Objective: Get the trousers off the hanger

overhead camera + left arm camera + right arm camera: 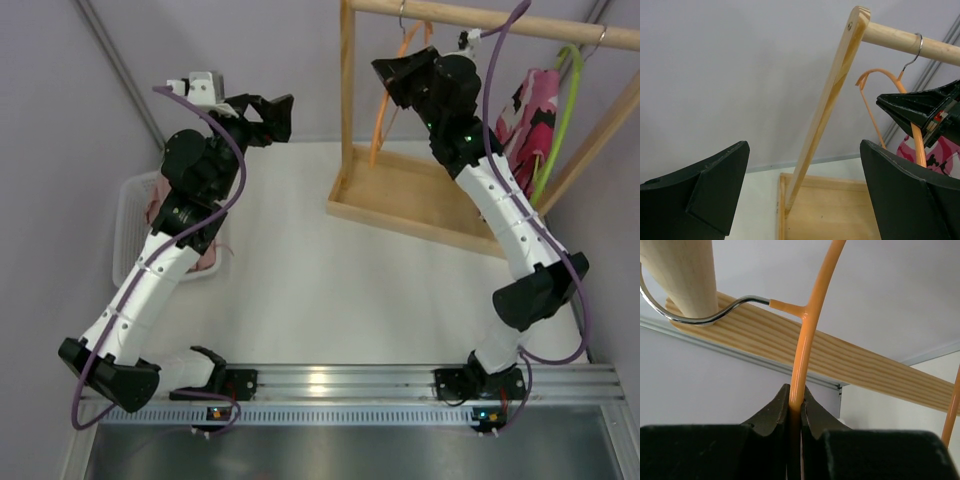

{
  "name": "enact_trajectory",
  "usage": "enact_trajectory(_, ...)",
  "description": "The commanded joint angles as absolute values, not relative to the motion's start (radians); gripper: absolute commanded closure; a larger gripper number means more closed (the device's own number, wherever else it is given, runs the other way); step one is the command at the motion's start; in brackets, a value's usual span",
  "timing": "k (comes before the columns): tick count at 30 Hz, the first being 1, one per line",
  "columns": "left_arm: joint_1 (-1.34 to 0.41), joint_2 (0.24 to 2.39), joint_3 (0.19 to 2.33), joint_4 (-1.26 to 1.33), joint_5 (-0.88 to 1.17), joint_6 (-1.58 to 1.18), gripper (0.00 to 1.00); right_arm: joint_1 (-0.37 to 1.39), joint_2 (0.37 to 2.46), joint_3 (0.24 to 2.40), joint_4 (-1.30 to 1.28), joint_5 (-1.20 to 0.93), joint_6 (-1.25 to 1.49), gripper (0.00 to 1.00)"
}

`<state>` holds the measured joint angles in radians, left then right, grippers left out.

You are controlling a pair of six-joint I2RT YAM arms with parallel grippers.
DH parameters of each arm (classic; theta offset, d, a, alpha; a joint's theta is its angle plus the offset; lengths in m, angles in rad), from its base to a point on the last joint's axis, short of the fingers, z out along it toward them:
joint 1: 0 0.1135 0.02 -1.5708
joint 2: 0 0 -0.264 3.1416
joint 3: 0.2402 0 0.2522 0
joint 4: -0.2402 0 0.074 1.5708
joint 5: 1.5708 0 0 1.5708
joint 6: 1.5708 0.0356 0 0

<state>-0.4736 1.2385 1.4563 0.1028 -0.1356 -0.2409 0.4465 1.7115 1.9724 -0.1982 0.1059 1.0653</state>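
Observation:
The orange hanger (384, 112) hangs bare by its metal hook (715, 316) from the wooden rod (500, 18). My right gripper (390, 72) is shut on the hanger's orange wire (805, 330) just below the hook, with the jaws pinching it (796, 390). The dusty-pink trousers (207, 262) lie in the white basket (125, 230) at the left, mostly hidden under my left arm. My left gripper (279, 118) is raised left of the rack, open and empty (805, 145). From the left wrist I see the hanger (914, 137) and the right gripper (920, 107).
The wooden rack has an upright post (832, 95) and a tray-like base (400, 195) at the back right. A red-and-pink patterned garment (530, 110) hangs on a lime-green hanger (560, 100) further right on the rod. Walls close in behind and on both sides.

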Motion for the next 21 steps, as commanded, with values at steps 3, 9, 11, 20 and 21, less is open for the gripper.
enact_trajectory(3, -0.456, 1.215, 1.456, 0.052, -0.158, -0.196, 0.01, 0.468, 1.672, 1.901, -0.08, 0.062, 1.022, 0.85)
enact_trajectory(9, -0.4, 1.265, 1.537, -0.18, -0.124, -0.199, 0.01, 0.459, 1.579, 1.787, -0.09, 0.052, 0.965, 0.41)
enact_trajectory(11, -0.39, 1.293, 1.574, -0.233, -0.111, -0.195, 0.01, 0.448, 1.533, 1.741, -0.098, 0.048, 0.945, 0.31)
enact_trajectory(20, -0.353, 1.394, 1.64, -0.497, 0.055, -0.123, 0.01, 0.416, 1.28, 1.5, -0.074, -0.057, 0.706, 0.01)
enact_trajectory(21, -0.348, 1.399, 1.64, -0.511, 0.081, -0.12, 0.01, 0.416, 1.257, 1.474, -0.078, -0.057, 0.684, 0.01)
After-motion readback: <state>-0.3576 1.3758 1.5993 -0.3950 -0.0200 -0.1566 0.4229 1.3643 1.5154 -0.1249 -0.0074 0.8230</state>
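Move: My right hand holds the near arm of the empty orange hanger, its hook already over the rail; that spot of rail is about 12 cm above me, roughly 3 cm ahead and 1 cm right. The wooden post has its middle some 8 cm left, 3 cm ahead and 15 cm below, and the green hanger hangs about 25 cm right, 2 cm back and 6 cm lower. From my left hand the hook's place on the rail is about 11 cm ahead, 18 cm right and 10 cm up. I open my right fingers from shut to wide and let go of the orange hanger, first sinking about 5 cm below the rail, then drawing back some 7 cm and a little right, my hand's left side rolling down. Meanwhile my open, empty left hand sinks about 11 cm and eases slightly forward, tipping its fingers down roughly 25 degrees. ##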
